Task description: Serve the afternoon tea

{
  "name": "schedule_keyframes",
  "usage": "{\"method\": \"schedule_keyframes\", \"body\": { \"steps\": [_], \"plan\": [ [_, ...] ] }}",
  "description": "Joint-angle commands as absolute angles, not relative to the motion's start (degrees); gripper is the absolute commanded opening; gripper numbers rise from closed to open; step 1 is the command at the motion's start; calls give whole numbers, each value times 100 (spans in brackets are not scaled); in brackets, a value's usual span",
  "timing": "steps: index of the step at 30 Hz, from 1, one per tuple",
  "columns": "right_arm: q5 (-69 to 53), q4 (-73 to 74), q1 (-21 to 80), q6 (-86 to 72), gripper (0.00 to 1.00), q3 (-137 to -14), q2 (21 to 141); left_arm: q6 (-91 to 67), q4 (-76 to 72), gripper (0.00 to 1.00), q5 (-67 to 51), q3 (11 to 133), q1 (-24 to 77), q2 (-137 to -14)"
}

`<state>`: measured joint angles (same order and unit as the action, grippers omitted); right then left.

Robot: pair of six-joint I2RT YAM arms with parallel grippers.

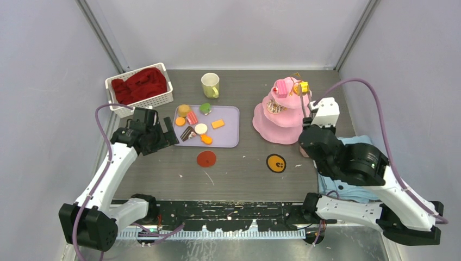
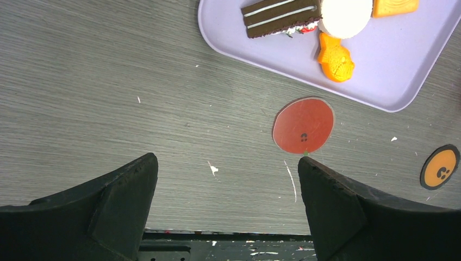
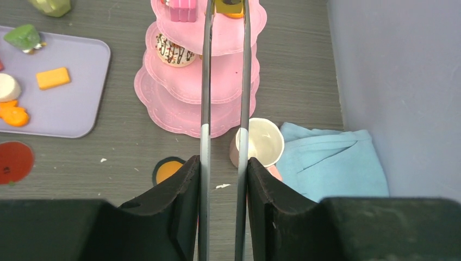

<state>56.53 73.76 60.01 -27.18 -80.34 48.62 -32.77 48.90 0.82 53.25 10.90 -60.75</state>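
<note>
The pink three-tier stand point(image 1: 282, 117) point(image 3: 185, 87) carries a pink sweet point(image 1: 281, 88) on its top tier and a chocolate-drizzled pastry point(image 3: 173, 50) on the middle one. My right gripper point(image 3: 223, 163) point(image 1: 311, 124) is shut on grey metal tongs point(image 3: 205, 98), whose tips pinch a yellow sweet point(image 1: 303, 86) point(image 3: 228, 5) over the top tier. A pink mug point(image 3: 262, 142) stands just right of the tongs. The pale yellow-green mug point(image 1: 210, 85) sits at the back. Several sweets lie on a lilac tray point(image 1: 229, 138) point(image 2: 380, 70). My left gripper point(image 1: 167, 133) point(image 2: 228, 179) hangs open and empty near the tray's left edge.
A white basket point(image 1: 163, 100) of red cloth stands at the back left. A red coaster point(image 1: 206, 159) point(image 2: 303, 125) and an orange coaster point(image 1: 276, 163) point(image 3: 166, 169) lie in front of the tray and stand. A folded light-blue towel point(image 3: 331, 163) lies against the right wall.
</note>
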Motion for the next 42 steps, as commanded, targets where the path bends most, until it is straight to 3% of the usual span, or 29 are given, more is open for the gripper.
{"method": "schedule_keyframes", "body": {
  "steps": [1, 15, 23, 35, 37, 39, 42],
  "plan": [
    [6124, 6937, 6035, -2482, 1, -7996, 4894, -3284, 4680, 100, 48, 5522, 1102, -6085],
    [6047, 6816, 5746, -2229, 1, -7547, 5224, -3271, 4587, 100, 23, 5472, 1107, -6074],
    [5165, 5911, 4666, -1254, 0, -7128, 5112, -3261, 4605, 100, 66, 5447, 1107, -6039],
    [4491, 5731, 4563, -1009, 1, -7073, 5290, -3287, 4597, 100, 51, 5442, 1107, -6042],
    [4415, 5775, 4562, -1003, 9, -7119, 5337, -3287, 4597, 100, 51, 5443, 1107, -6038],
    [4322, 5816, 4562, -1009, 24, -7157, 5358, -3285, 4597, 100, 52, 5451, 1106, -6038],
    [4181, 5814, 4562, -1026, 35, -7202, 5336, -3279, 4597, 100, 48, 5458, 1103, -6047]
  ]
}}
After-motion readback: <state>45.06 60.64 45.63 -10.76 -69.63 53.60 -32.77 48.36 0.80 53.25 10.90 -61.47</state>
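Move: The yellow cake is already in the tongs held by the right hand. Its place beside the orange tart on the pink stand's top tier lies about 15 cm straight ahead of that hand and 14 cm below. The tart is some 16 cm ahead and 1 cm left; the pink cake, level with the tart, is 5 cm left. One tier lower, the doughnut sits 13 cm ahead, 6 cm left. From the left hand, that place is roughly 9 cm ahead, 35 cm right and 5 cm higher. The yellow cake is lowered in the tongs onto the stand's top tier, close against the orange tart: the right hand sinks about 6 cm while reaching some 4 cm forward, slowly at first, then faster, then easing. The wrist rolls its left side down and tips the tongs downward, around 10 degrees each; the fingers keep their hold on the tongs. ##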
